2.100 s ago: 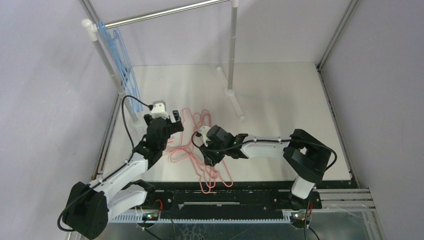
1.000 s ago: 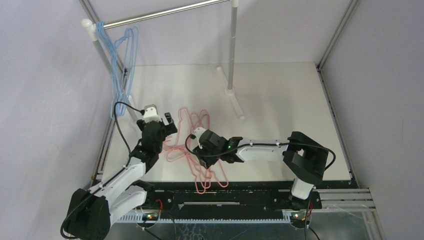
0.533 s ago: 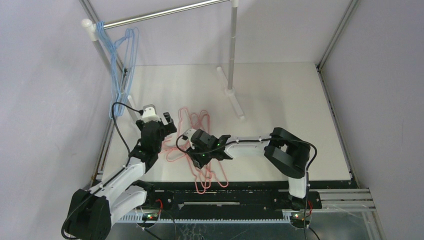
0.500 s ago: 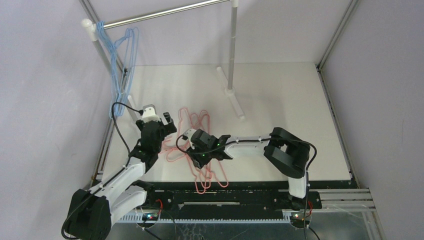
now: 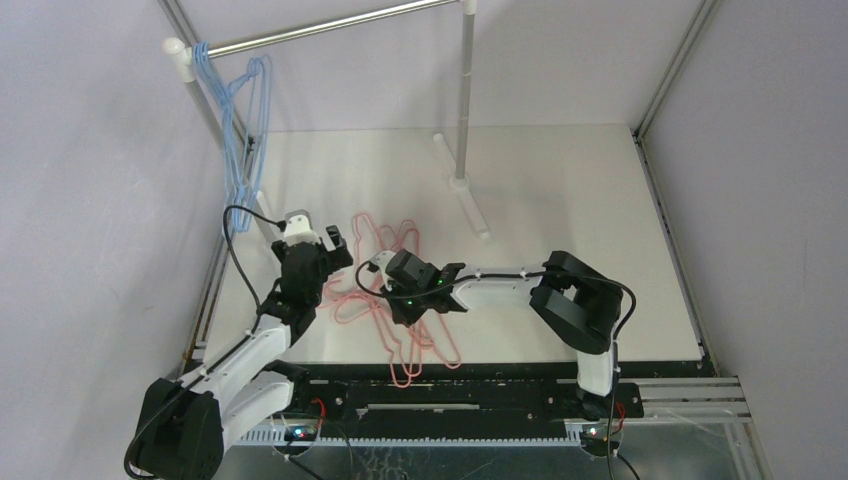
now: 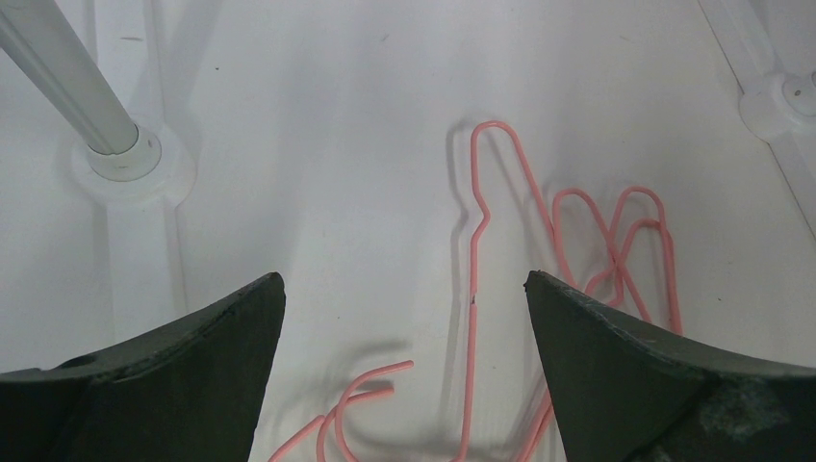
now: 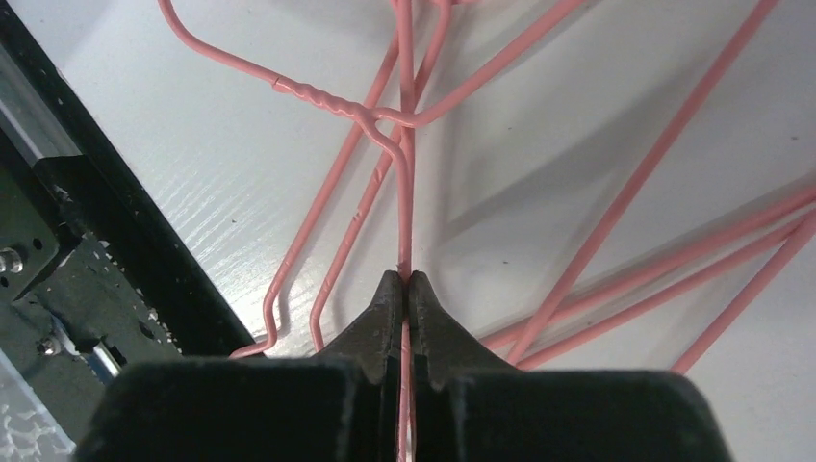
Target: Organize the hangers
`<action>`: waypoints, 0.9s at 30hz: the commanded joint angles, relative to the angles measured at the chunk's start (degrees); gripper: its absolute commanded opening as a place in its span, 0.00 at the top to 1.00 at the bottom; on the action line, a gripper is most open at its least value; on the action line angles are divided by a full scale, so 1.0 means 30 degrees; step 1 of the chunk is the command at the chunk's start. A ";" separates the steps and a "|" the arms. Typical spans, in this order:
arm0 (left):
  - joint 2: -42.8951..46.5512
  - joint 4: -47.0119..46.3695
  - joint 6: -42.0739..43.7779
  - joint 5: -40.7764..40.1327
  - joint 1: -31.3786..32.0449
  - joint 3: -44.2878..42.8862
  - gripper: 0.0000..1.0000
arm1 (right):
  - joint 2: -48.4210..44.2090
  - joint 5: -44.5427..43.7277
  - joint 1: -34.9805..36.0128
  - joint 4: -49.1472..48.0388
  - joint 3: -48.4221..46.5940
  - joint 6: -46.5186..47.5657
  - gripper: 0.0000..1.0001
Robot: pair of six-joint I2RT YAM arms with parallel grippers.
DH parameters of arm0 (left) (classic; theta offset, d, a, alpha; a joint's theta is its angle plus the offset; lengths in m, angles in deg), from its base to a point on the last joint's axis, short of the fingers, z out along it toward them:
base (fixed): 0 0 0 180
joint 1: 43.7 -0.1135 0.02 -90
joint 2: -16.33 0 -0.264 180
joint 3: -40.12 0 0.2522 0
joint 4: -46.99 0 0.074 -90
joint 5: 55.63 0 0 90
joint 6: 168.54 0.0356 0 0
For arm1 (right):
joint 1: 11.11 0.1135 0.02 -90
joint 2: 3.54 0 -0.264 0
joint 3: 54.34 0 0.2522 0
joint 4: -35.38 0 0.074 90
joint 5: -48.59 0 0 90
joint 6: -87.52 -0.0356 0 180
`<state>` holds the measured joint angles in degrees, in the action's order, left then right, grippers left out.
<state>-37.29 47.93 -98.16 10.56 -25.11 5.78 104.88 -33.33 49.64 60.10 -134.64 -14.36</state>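
Note:
Several pink-red wire hangers (image 5: 400, 330) lie tangled on the white table between the two arms. Light blue hangers (image 5: 243, 130) hang from the left end of the silver rail (image 5: 330, 25). My right gripper (image 7: 405, 279) points down into the pink pile and is shut on one thin pink wire (image 7: 405, 192), just below a twisted neck; in the top view it (image 5: 398, 296) sits over the middle of the pile. My left gripper (image 6: 402, 279) is open and holds nothing. It hovers over the pile's left edge, with a pink hook (image 6: 478, 241) on the table beneath it.
The rack's left white post meets the table at a round foot (image 6: 125, 159) close to my left gripper. The right post (image 5: 464, 100) and its foot bar (image 5: 470, 205) stand behind the pile. The black front edge of the table (image 7: 106, 212) is near my right gripper.
My right gripper slid left over the pink pile and shut on one pink wire. The left arm drew back slightly from the rail earlier and has held still since, open.

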 commanded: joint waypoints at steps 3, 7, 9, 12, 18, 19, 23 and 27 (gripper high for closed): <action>0.0214 -0.0974 -0.0488 -0.0218 -0.0170 0.0384 0.00 | -0.2589 0.1323 -0.1258 0.0313 -0.0136 0.0307 1.00; 0.0373 -0.0977 -0.0533 -0.0388 -0.0162 0.0444 0.00 | -0.4609 0.2685 -0.2146 0.1058 0.0050 0.0722 1.00; 0.0512 -0.0971 -0.0604 -0.0530 -0.0165 0.0536 0.01 | -0.5553 0.2685 -0.2746 0.1833 0.0058 0.1042 1.00; 0.0888 -0.0985 -0.0836 -0.0922 -0.0164 0.0737 0.01 | -0.6758 0.2932 -0.3787 0.2853 0.0342 0.1507 1.00; 0.1322 -0.1059 -0.0990 -0.1288 -0.0172 0.1000 0.01 | -0.8464 0.4189 -0.5770 0.3118 0.0766 0.1929 1.00; 0.1290 -0.1074 -0.0990 -0.1291 -0.0163 0.1007 0.01 | -0.8654 0.4244 -0.5971 0.3063 0.0725 0.1966 1.00; 0.1166 -0.1104 -0.0993 -0.1241 -0.0165 0.0971 0.01 | -0.9030 0.4683 -0.6709 0.2857 0.0305 0.2090 1.00; 0.0948 -0.1146 -0.0963 -0.1203 -0.0165 0.0914 0.01 | -0.9203 0.6689 -0.7661 0.1584 -0.0782 0.1098 1.00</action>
<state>-34.30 46.97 -100.19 7.65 -25.15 8.57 79.79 -19.93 28.79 70.13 -132.41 -9.66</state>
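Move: The right hand is low over the table, already pinching a pink hanger by its shoulder wire near the twisted neck. The rail's middle lies about 26 cm ahead, 8 cm left and 45 cm up. The other pink hangers are centred some 4 cm ahead and 3 cm left, just below; the blue hangers hang about 21 cm ahead, 28 cm left and 33 cm up. From the left hand the rail's middle is roughly 13 cm ahead, 3 cm right and 35 cm up. Upward first and fastest, then swinging right and forward, the right hand lifts the pink hanger clear of the pink pile and towards the rail's height, rising about 15 cm while going some 10 cm right and 7 cm forward. The wrist tips the leftward-pointing fingers up about 15 degrees; they stay shut on the shoulder wire. ##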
